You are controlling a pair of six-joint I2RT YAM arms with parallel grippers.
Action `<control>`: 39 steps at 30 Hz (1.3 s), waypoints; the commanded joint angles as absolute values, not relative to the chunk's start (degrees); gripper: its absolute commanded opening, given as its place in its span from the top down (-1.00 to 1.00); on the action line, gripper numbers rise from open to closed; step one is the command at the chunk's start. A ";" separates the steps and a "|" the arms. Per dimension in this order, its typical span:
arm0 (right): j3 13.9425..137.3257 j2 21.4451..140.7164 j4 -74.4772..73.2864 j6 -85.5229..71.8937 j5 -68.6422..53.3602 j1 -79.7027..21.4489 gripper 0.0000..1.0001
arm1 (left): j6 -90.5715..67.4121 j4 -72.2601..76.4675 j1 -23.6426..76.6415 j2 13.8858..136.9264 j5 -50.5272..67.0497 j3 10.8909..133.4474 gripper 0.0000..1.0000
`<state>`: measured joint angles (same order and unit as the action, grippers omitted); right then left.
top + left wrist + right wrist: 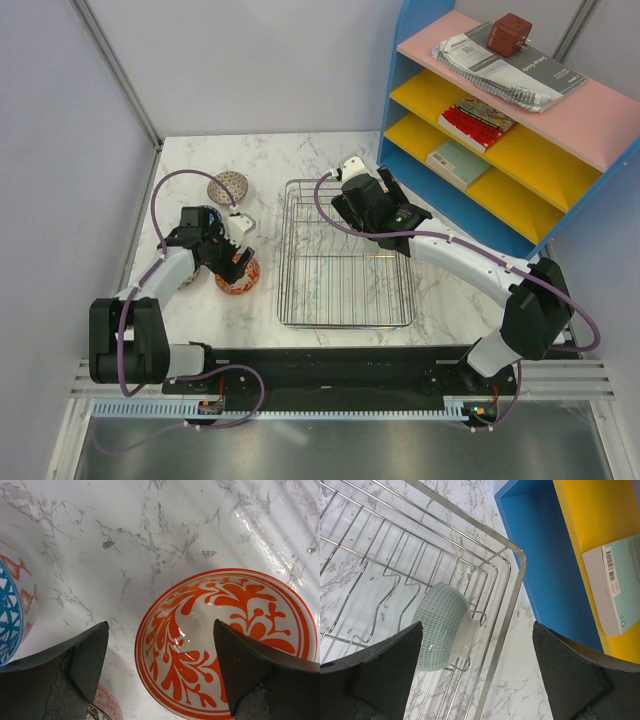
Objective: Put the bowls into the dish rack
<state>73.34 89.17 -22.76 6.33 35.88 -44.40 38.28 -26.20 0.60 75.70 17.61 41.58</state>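
Observation:
A red-orange bowl with white pattern stands upright on the marble table; it also shows in the top view. My left gripper is open just above it, its jaws on either side of the bowl's left rim; in the top view it is at the left. A pale teal-green bowl rests on its side among the tines at a corner of the silver wire dish rack. My right gripper is open and empty above it, over the rack's far end.
A blue-patterned bowl sits left of the red-orange one, a reddish bowl below the left finger. A grey patterned bowl lies farther back. The blue shelf unit stands right of the rack.

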 commanded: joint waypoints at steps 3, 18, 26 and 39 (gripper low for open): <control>74.44 87.63 -22.24 7.21 35.77 -44.38 -0.96 | 41.83 -23.38 0.18 76.82 16.44 41.48 -0.76; 74.71 87.89 -22.41 7.29 36.12 -44.38 -0.96 | 43.86 -24.87 0.09 78.66 17.66 40.08 0.26; 74.79 88.33 -22.59 7.29 36.04 -44.30 -0.96 | 43.68 -25.14 0.09 78.93 17.93 40.60 0.75; 76.02 87.54 -24.60 5.63 30.61 -43.77 -0.96 | 41.40 -26.01 -4.13 75.33 23.81 43.32 0.96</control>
<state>73.34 89.17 -23.18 6.87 35.03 -44.36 40.80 -26.89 -1.72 76.34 24.71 42.70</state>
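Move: The left hand is open around the orange bowl's left rim, the bowl's middle about 4 cm to its right, 1 cm back and a couple of centimetres below. The blue bowl is some 10 cm ahead and 3 cm to the left, the dark patterned bowl level with the hand and 7 cm left, and the dish rack's middle 28 cm right, 3 cm ahead. From the idle right hand the orange bowl is roughly 29 cm left, 15 cm back and 18 cm below. The left fingers shut from wide open and pinch the left rim of the orange bowl, one finger inside and one outside. While closing, the hand first dips about 1.5 cm, then comes up some 2 cm and slips nearly 2 cm to the right, with only a slight roll; after that it all but stays in place, keeping the pinch. ##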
